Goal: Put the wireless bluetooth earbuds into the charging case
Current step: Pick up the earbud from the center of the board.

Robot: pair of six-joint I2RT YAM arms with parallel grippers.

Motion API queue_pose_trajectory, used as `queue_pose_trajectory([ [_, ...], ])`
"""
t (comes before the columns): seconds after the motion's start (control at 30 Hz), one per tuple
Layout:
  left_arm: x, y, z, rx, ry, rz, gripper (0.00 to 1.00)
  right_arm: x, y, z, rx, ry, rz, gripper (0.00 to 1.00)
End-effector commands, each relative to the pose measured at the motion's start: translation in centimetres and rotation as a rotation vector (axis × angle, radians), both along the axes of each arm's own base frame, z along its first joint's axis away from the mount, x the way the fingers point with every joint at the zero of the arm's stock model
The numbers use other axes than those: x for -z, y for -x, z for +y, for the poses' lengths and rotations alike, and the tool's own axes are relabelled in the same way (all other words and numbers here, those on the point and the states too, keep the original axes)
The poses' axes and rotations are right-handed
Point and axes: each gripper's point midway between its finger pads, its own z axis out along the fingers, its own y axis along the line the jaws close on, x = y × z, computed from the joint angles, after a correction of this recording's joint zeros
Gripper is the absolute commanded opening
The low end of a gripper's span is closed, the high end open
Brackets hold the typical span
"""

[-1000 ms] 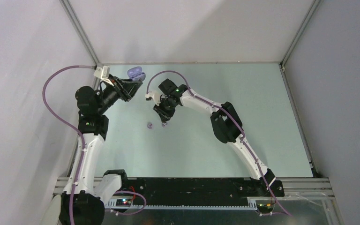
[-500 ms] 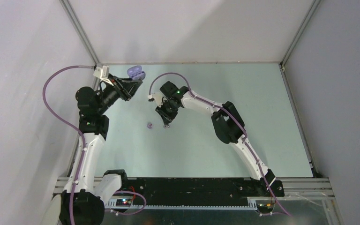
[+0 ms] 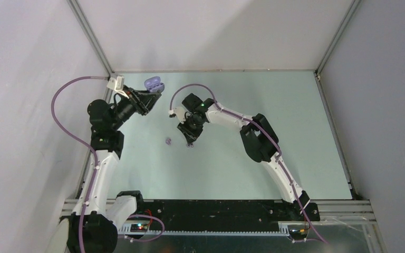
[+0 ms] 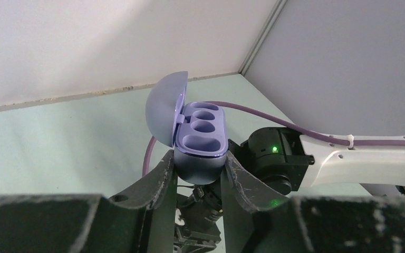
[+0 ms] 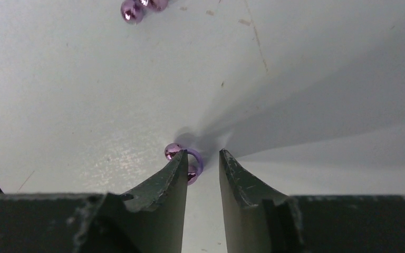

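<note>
My left gripper is shut on the lower body of the purple charging case, which it holds up off the table with the lid open and its wells showing. In the top view the charging case hangs at the back left. My right gripper points down at the table with its jaws a little apart. One purple earbud lies at the tip of its left finger, partly behind it, and nothing is clamped. A second purple earbud lies farther off, and also shows on the table as an earbud left of my right gripper.
The pale green table is bounded by grey walls and a metal frame post at the back left. My right arm's purple cable runs just behind the raised case. Both arm bases sit on the black rail at the near edge.
My right gripper has slid a little to the right and nearer, staying low over the table. The left arm with the case has barely shifted.
</note>
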Motion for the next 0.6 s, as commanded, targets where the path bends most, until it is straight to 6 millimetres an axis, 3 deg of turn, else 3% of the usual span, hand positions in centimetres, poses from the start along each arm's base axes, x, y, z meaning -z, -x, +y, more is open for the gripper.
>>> queue_pose_trajectory([
  [0.0,-1.6,0.5,0.2,-0.007,0.010,-0.061,0.00,-1.3,1.7,-0.9,-0.045,0.006,0.011,0.29],
  [0.17,-1.3,0.3,0.2,-0.006,0.019,-0.055,0.00,-0.8,2.8,-1.2,-0.064,0.016,0.038,0.22],
  [0.3,-1.0,0.2,0.1,-0.002,0.018,-0.048,0.00,-0.6,3.6,-1.5,-0.067,0.020,0.059,0.03],
  [0.43,-0.5,-0.2,-0.1,0.013,0.019,-0.039,0.00,-2.6,2.4,-1.8,-0.049,-0.005,0.003,0.00],
  [0.57,-0.4,-1.0,-0.2,0.022,0.036,-0.041,0.00,-6.4,0.6,-2.6,-0.051,-0.044,-0.114,0.00],
])
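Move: The earbud being gathered lies practically under the right fingertips, about 1 cm back of the hand point and 1 cm below, already against the finger nearer the robot. The second earbud is some 10 cm to the right hand's left, about level with it fore and aft. From the left hand, holding the charging case high up, the first earbud is about 11 cm to the right, 1 cm back and some 33 cm down. Keep sweeping the right gripper low over the board, back towards the robot about 2.5 cm and to the right about 2 cm, pushing the earbud along. Shut the part-open fingers fully on its curved bridge on the way, then finish with a short drift right and a rise of about half a centimetre, the wrist nearly unchanged. ##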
